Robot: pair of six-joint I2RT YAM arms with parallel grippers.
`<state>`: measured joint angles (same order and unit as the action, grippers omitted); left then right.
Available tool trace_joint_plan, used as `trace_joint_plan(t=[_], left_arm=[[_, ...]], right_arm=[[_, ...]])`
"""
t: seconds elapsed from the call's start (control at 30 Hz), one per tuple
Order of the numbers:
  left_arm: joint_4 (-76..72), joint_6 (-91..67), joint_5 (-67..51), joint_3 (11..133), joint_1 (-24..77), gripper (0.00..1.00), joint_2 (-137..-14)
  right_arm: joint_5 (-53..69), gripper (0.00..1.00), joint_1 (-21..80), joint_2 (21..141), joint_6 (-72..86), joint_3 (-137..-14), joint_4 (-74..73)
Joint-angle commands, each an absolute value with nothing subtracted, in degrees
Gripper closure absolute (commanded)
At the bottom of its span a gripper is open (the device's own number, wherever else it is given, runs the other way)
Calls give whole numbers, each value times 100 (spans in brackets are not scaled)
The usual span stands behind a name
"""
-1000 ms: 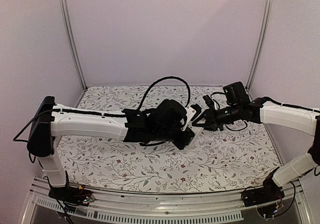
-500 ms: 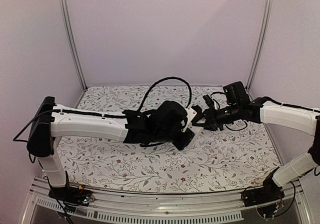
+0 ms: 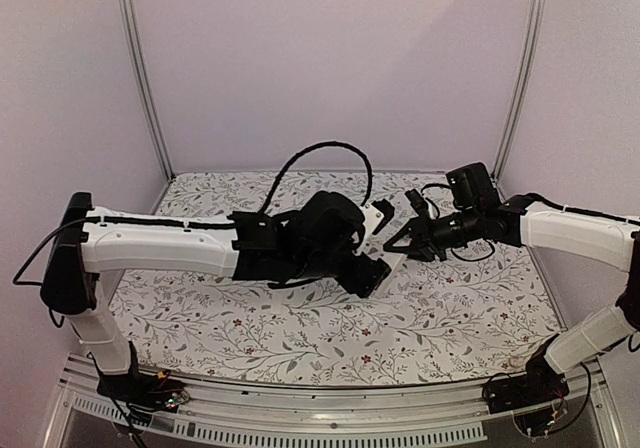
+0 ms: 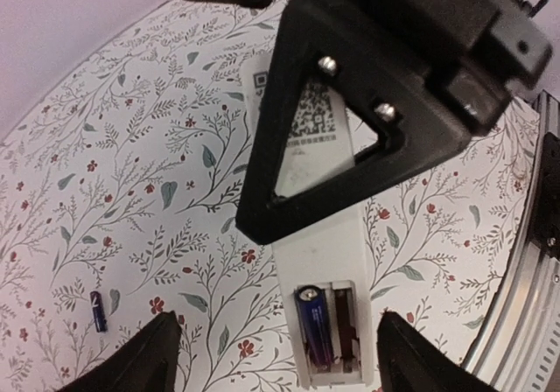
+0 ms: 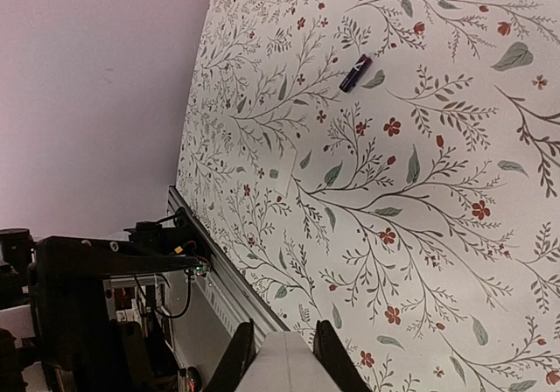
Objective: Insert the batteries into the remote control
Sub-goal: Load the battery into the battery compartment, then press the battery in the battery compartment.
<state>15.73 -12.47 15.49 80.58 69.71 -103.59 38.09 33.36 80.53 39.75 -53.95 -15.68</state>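
The white remote control point(image 4: 317, 261) hangs over the floral table, its back up and its battery bay open. One dark blue battery point(image 4: 315, 326) lies in the bay's left slot; the right slot is bare. My right gripper point(image 5: 282, 331) is shut on the remote control point(image 5: 287, 367), and its black finger point(image 4: 350, 121) crosses the QR label. My left gripper point(image 4: 278, 348) stands open, a finger on each side of the bay, touching nothing. The other battery point(image 4: 97, 311) lies loose on the table point(image 5: 355, 73). In the top view the two grippers, left point(image 3: 368, 273) and right point(image 3: 405, 236), meet at mid-table.
An aluminium rail point(image 4: 525, 261) runs along the table's near edge point(image 5: 223, 269). Upright frame posts point(image 3: 140, 68) stand at the back corners against lavender walls. A black cable point(image 3: 320, 153) loops above the left wrist.
My left gripper has gone from shut to open and drawn back a little to the left. The right arm and the remote control have stayed in place.
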Motion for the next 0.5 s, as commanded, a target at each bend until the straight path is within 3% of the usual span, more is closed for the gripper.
trace_joint_plan(t=[0.0,0.03,0.07,0.47], left_arm=[[1352,-1522,1577,7792,6979,10,-9698],[1308,-1614,1600,7660,6979,1,-9600],[1261,-1708,1613,7543,6972,1,-9502],[-1728,-4815,886,5034,6526,0,-8459]], right_arm=[[3757,100,3345,7948,3959,-5445,-1288],[3739,100,3325,7938,3957,-5446,-1226],[3736,100,3317,7930,3962,-5457,-1156],[3466,100,3301,7756,4468,-5275,-130]])
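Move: The one battery still loose on the table lies about 9 cm ahead of the left hand, some 12 cm to its left and roughly 17 cm below. The battery already laid in the remote's compartment is just ahead of the left fingertips and 2 cm or so to the right, some 3 cm below the hand. From the right hand, which holds the remote by its upper end, the loose battery is about 5 cm ahead, 14 cm left and 17 cm down. From the remote and its loaded battery the left hand backs off, its already parted fingers spreading to full width: up about 5 cm, then arching over to the left by some 6 cm and sinking again, while the wrist rolls about 30 degrees, left side dropping. The right hand keeps its grip and raises the remote about 3 cm, also easing it 2 cm forward. ##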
